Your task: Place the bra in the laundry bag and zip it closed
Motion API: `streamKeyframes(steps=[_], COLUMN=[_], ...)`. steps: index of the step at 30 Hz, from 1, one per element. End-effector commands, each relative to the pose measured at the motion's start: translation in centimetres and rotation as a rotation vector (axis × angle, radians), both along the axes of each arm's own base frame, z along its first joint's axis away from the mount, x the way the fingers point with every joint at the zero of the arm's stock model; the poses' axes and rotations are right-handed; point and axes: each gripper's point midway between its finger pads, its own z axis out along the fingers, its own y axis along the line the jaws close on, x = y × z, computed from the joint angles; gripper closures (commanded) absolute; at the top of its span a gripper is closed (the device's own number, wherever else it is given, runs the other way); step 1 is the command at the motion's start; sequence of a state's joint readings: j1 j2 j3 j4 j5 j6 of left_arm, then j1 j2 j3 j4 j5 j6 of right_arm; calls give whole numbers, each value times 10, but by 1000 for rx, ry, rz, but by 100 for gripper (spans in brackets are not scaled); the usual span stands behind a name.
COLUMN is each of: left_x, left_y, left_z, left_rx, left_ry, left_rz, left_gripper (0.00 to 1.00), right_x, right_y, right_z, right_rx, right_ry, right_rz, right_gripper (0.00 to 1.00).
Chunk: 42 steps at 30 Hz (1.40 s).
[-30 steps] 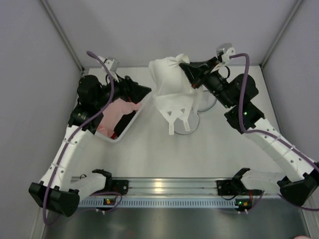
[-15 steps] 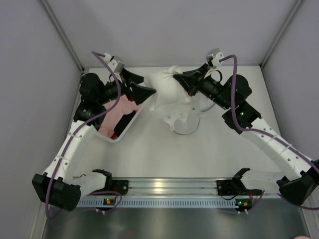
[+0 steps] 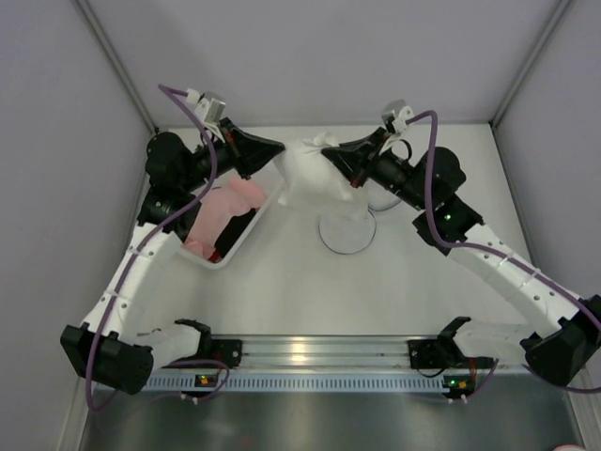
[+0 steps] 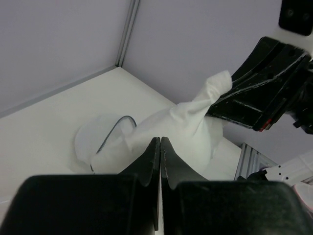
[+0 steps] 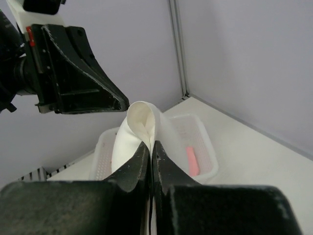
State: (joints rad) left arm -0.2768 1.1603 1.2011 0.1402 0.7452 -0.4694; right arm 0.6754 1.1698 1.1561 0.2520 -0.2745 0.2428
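Observation:
The white bra (image 3: 308, 178) hangs bunched above the table's back middle, over the far edge of the round mesh laundry bag (image 3: 347, 232). My right gripper (image 3: 332, 156) is shut on a fold of the bra (image 5: 131, 131) at its top. My left gripper (image 3: 279, 149) is shut with its tips at the bra's left edge (image 4: 190, 125) and seems to pinch it. The bag lies flat and open, and its dark rim shows behind the bra in the left wrist view (image 4: 98, 142).
A clear plastic bin (image 3: 246, 235) stands at the left with a pink cloth (image 3: 225, 205) and a black-and-red item inside. The bin also shows in the right wrist view (image 5: 205, 147). Grey walls close in the back and sides. The arm rail runs along the near edge.
My left gripper left the bin, reached the bra's left edge and shut. My right gripper moved left with the bra. The bra's hanging straps have risen off the bag.

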Motion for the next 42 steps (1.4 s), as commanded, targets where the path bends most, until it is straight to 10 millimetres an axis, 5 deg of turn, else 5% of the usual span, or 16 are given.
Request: streamKeyframes(steps=[1,4,5,6,8,9,12,22,28,35,42], left_x=[-26,-14,-6,7,25,36,48,60,54,42,39], left_y=[8,20,26,32,50,52,57,41,30,26,24], left_z=[64,66,62,40,37,15,4,-23,-19,9,5], left_rx=[-110,-92,-70,-31,-19,13,-29,-236,-391,-452,-442], left_ry=[-136,-119,-110,-2,79,180,299,545,630,605,625], left_rz=[12,125,184,252,384,413,426,368,281,214,203], left_gripper=[100,90,81,62,43,32,23,23,23,26,25], right_x=[1,1,-1,-2,-2,0,2,6,13,23,23], right_y=[-2,-3,-5,-8,-11,-11,-14,-5,-2,-3,-1], right_z=[19,21,23,24,26,22,21,9,5,-4,3], right_rx=[76,99,109,113,107,96,88,73,75,54,79], right_ry=[-53,-54,-63,-68,-75,-63,-64,-60,-60,-54,-69], right_rz=[8,-1,-1,-8,-22,-25,-35,-8,-13,-56,-44], right_gripper=[100,100,100,100,100,100,100,100,100,100,100])
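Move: The white bra hangs from my right hand, its middle some 8 cm below that hand, about 2 cm to its left and 1 cm back. From my left hand it lies roughly 7 cm right, 3 cm back and 8 cm down. The laundry bag lies on the table about 10 cm ahead of my left hand, 16 cm right and 42 cm down. The basket is about 9 cm ahead, 22 cm left and 38 cm below that hand. My left fingers, shut empty beside the bra's edge, open to about three quarters as I lift clear, swing forward and left some 6 cm, then sink about 10 cm, tipping them down some 40 degrees. Staying open, the hand rises about 4 cm, easing back and right towards the bra. My right hand keeps its pinch, sinking about 3 cm and easing slightly forward. ##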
